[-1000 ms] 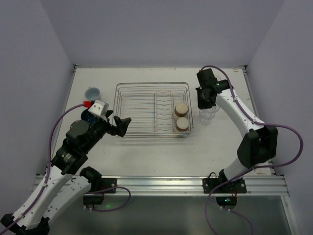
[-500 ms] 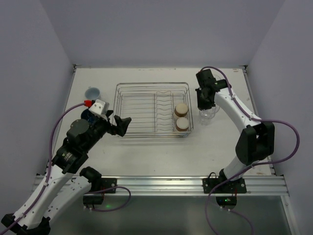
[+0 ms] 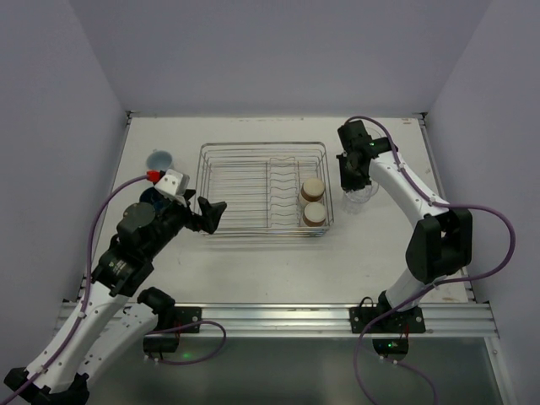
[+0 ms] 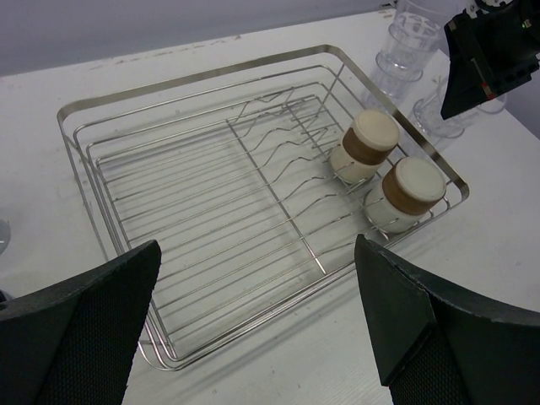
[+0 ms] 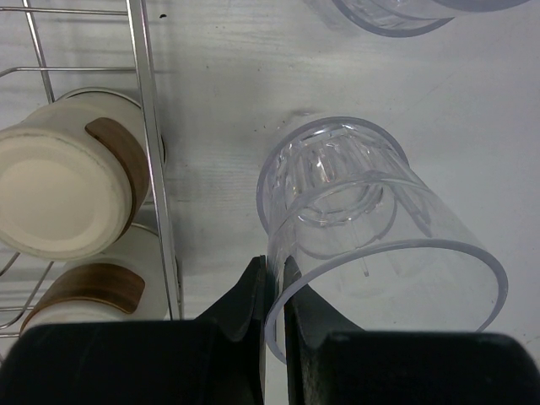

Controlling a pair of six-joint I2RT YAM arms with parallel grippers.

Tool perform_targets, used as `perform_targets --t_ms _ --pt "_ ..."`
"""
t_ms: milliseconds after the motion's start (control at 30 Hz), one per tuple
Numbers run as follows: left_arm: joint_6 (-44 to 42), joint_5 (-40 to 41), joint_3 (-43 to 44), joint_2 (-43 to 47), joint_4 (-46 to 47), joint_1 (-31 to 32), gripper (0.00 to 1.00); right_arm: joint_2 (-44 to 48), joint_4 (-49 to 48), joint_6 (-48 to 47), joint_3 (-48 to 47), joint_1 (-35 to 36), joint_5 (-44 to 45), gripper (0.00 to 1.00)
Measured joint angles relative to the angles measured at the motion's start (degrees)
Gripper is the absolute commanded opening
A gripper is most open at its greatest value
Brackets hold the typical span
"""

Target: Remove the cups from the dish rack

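Note:
The silver wire dish rack (image 3: 261,144) sits mid-table and holds two tan cups (image 3: 313,188) (image 3: 314,213) at its right end. My right gripper (image 3: 354,179) is just right of the rack, shut on the rim of a clear tumbler (image 5: 363,228); one finger is inside the rim and one outside (image 5: 274,270). More clear tumblers (image 4: 405,51) stand on the table beyond it. My left gripper (image 3: 207,215) is open and empty at the rack's near left corner (image 4: 253,337). A pale blue cup (image 3: 159,159) stands far left. A dark blue cup (image 3: 150,199) is mostly hidden by my left arm.
In the right wrist view the rack's right rim wire (image 5: 145,101) runs just left of the held tumbler, with the tan cups (image 5: 63,181) behind it. Another clear tumbler (image 5: 396,13) stands just beyond. The rack's left part (image 4: 211,76) holds no cups.
My right gripper has stayed almost still with the clear tumbler in it. My left arm has barely moved.

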State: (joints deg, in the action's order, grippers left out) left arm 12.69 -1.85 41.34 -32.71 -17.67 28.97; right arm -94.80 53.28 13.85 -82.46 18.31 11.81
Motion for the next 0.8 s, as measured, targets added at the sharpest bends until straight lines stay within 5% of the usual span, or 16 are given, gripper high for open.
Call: perform_targets --t_ms 600,800 --pt "0.00 -1.42 0.00 -0.83 0.04 -0.50 1.00 -2.23 2.32 -0.94 -0.61 -0.04 -1.31 0.11" --pt "0.22 -3.08 0.00 -1.75 0.48 -0.52 1.00 -2.84 2.71 -1.31 -1.14 -0.07 -1.40 0.38"
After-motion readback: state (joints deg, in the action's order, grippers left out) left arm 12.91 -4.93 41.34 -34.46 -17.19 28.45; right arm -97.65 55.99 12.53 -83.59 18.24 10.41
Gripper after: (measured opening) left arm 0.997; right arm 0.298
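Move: The right gripper still pinches the clear cup by the left side of its rim; the cup's middle is about 4 cm right, 1 cm ahead and 5 cm below, over bare table. In the rack, one brown-banded cup stands roughly 8 cm left and 3 cm ahead, the other 8 cm left and 3 cm back. Another clear cup stands about 10 cm ahead and 5 cm right. From the left hand, the held cup is some 34 cm right and 13 cm ahead. Pause the right gripper briefly, then ease the held clear cup down about 1.5 cm onto the table just right of the rack, drifting back a little and tipping the fingers some 5 degrees closer to straight down. Once the descent has nearly stopped, part the fingers to roughly a third of full opening, one on each side of the cup's wall, to free the rim. ##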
